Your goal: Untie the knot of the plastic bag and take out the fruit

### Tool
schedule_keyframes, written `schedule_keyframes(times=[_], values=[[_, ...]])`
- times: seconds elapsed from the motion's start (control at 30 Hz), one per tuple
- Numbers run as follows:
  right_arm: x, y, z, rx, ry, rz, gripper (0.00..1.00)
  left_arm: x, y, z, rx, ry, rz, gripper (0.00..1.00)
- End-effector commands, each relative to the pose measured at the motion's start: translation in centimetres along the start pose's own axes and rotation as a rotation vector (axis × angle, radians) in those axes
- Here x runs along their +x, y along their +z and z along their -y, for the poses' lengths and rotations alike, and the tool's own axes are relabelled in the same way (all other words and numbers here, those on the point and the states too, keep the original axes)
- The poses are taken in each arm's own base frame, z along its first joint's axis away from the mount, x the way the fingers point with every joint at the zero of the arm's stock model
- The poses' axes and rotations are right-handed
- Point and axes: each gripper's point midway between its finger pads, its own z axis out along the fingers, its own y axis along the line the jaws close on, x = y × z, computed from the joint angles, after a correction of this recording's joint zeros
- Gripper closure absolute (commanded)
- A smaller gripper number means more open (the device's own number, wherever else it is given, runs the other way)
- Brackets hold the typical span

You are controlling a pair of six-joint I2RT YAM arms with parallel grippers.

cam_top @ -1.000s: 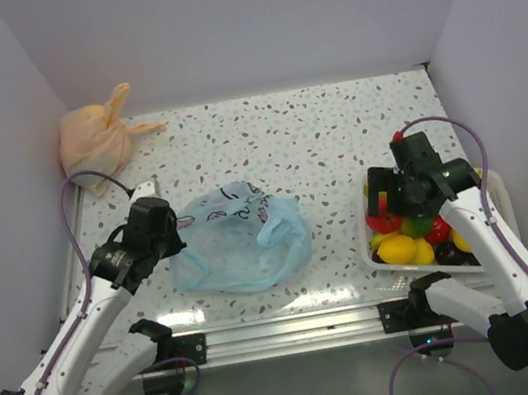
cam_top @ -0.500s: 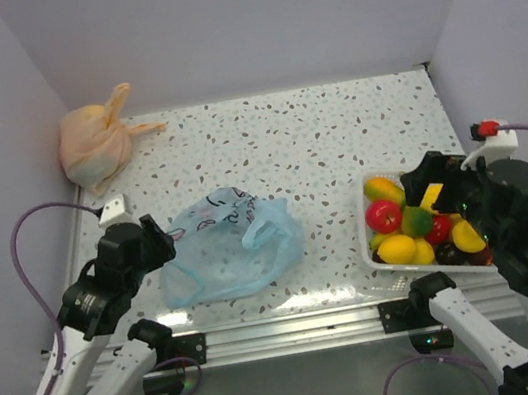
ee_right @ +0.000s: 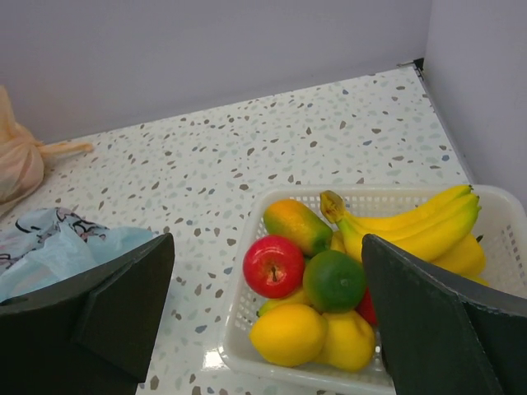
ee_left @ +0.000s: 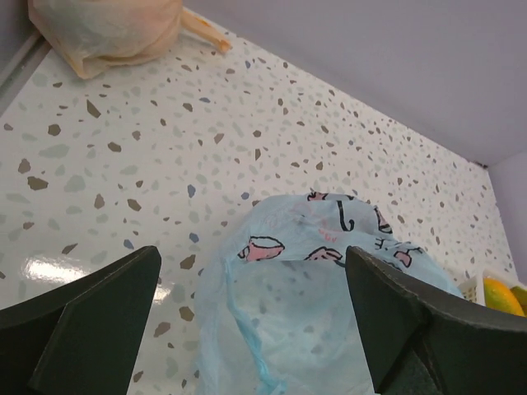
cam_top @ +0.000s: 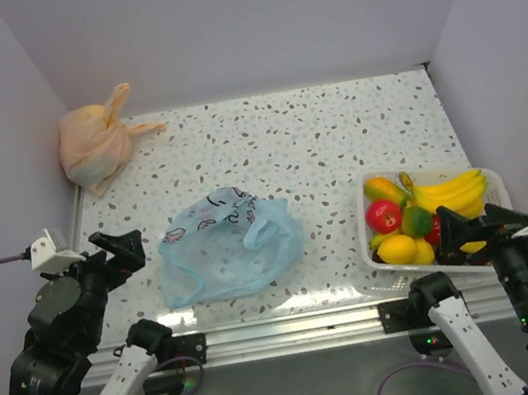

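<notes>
The light blue plastic bag [cam_top: 230, 249] with its pink cartoon print lies flat and slack on the table near the front. In the left wrist view [ee_left: 329, 288] I see no tied knot, only a thin twisted blue strand [ee_left: 246, 345] along its near side. The fruit, a red apple [ee_right: 273, 265], a lime [ee_right: 333, 280], lemons, a mango and bananas [cam_top: 451, 192], lies in a white basket [cam_top: 367, 241]. My left gripper [cam_top: 116, 253] is open and empty, left of the bag and apart from it. My right gripper [cam_top: 476, 223] is open and empty, above the basket's near side.
A tied peach-orange bag [cam_top: 93, 145] sits in the far left corner against the wall. Side walls close in the table on the left and right. The basket [ee_right: 239, 317] stands at the front right, close to the right wall.
Both arms have pulled back toward the near edge and risen. The left gripper has moved left off the bag. The right gripper has left the basket, which uncovers the bananas.
</notes>
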Motion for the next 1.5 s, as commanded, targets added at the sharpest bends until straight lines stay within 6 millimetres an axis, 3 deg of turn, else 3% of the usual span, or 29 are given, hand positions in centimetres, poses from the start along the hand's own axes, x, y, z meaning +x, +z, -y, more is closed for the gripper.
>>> schedule_keyframes(times=[0.0,0.17,0.47,0.9,1.47], values=[[0.2,-0.9,0.0,-0.03,-0.042,0.029,0.01,-2.9,-1.4,-0.5,-0.013,-0.009,0.109,0.0],[0.6,-2.3,0.5,-0.035,-0.043,0.046,0.01,-4.7,-3.2,-1.1,0.0,-0.039,0.183,0.0],[0.1,-4.8,2.2,0.01,-0.041,0.127,0.01,-5.9,-5.1,-2.3,0.002,-0.112,0.262,0.0],[0.8,-6.0,3.3,0.044,-0.043,0.135,0.01,-5.2,-4.8,-3.4,-0.031,-0.17,0.277,0.0],[0.8,-5.8,3.2,0.041,-0.045,0.132,0.01,-4.5,-3.9,-3.2,-0.032,-0.19,0.272,0.0]])
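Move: The emptied blue bag lies open on the table, its middle some 11 cm ahead of the left hand, 18 cm to its right and about 27 cm below. The still-knotted orange bag is roughly 38 cm ahead of the left hand and 14 cm to its left. From the right hand the blue bag is about 17 cm ahead, 21 cm left and 34 cm down; the full fruit basket is around 13 cm ahead, 7 cm right, 32 cm down. Both empty hands draw off clear above the table: the left slides left about 5 cm, rises and backs away from the blue bag, its fingers tipping up and turning a little counter-clockwise, then sinks slightly. The right backs some 6 cm away from the basket, easing to its right, and both slow almost to rest with fingers still wide open. ##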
